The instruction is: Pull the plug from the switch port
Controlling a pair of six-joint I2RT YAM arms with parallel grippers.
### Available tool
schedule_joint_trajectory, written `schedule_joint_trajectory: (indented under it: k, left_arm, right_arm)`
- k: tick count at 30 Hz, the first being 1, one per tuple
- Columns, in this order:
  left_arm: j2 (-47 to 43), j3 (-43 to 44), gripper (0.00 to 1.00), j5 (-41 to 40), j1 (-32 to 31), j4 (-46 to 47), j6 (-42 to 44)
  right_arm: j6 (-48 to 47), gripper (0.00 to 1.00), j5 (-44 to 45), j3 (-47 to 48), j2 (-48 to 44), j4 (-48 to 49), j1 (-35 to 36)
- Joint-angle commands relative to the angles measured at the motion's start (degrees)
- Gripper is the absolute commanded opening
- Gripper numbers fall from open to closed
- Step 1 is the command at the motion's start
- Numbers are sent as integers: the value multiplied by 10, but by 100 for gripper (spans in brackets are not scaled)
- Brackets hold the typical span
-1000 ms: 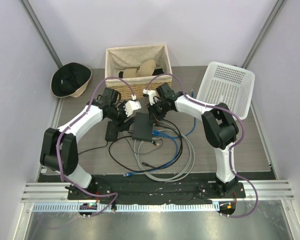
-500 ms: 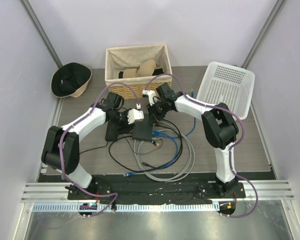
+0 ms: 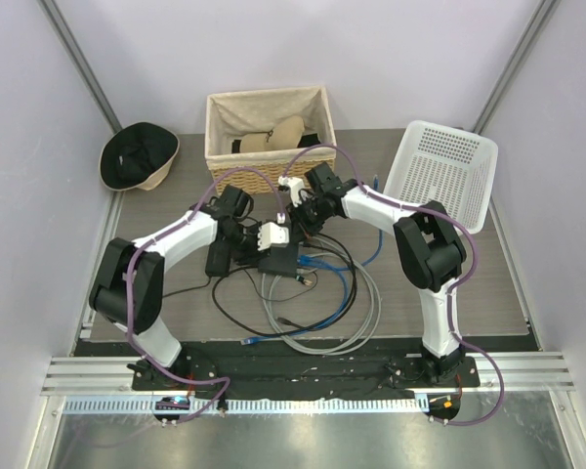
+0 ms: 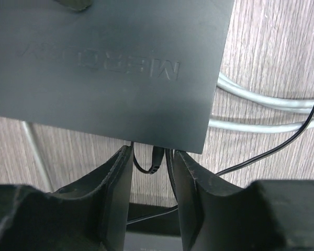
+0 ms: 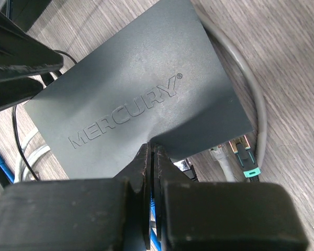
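Observation:
The switch [image 3: 279, 259] is a flat black box marked MERCURY [image 5: 131, 99] in the middle of the table. In the left wrist view, a small black plug [image 4: 158, 157] with a thin black cord sits in the port on the switch's [image 4: 110, 68] near edge. My left gripper [image 4: 153, 152] straddles that plug. Its fingers [image 4: 120, 178] stand narrowly apart on either side with gaps showing, so it is open. My right gripper [image 5: 152, 150] is shut, its tips pressed down on the switch's top near the right edge.
A black power brick [image 3: 218, 259] lies left of the switch. Grey and blue cables [image 3: 322, 303] coil in front of it, and a teal-tabbed connector [image 5: 247, 159] lies beside it. A wicker basket [image 3: 269, 132], a white plastic basket [image 3: 439, 171] and a hat [image 3: 137, 156] stand behind.
My left gripper has moved right, up to the switch's edge, and its jaws have narrowed around the plug. The right arm has stayed pressed on the switch.

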Motion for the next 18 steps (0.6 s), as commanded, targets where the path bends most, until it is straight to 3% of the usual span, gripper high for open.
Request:
schedule_joint_trajectory:
  k: [1, 7, 11, 18]
  left_arm:
    - [8, 16, 40, 6, -8, 5, 23]
    - [11, 12, 33, 6, -7, 1, 28]
    - [15, 17, 21, 13, -7, -6, 25]
    - [64, 91, 2, 46, -8, -128, 35]
  right_arm:
    - [-11, 2, 7, -23, 3, -32, 5]
    - [-10, 1, 10, -27, -3, -31, 5]
    - [-9, 2, 10, -29, -4, -31, 5]
    - [-10, 1, 12, -24, 1, -32, 5]
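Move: The black plug in the left edge of the switch, near its back corner, sits right between my left hand's half-open fingertips, only about 1 cm lower. From that hand, the switch's middle is some 4 cm right and 3 cm ahead at about the same height, and the black adapter lies about 8 cm left and 1 cm ahead. My right fingertips are on the switch top; from there the plug is about 7 cm left, 4 cm back and 2 cm lower. I shut my left fingers from nearly half open until they pinch the black plug where it meets the switch's left edge. The left hand first sinks barely 1 cm around the plug, then eases about half a centimetre back with a tilt of around 5 degrees. My right hand stays put, its closed fingertips still resting on top of the switch to steady it. ##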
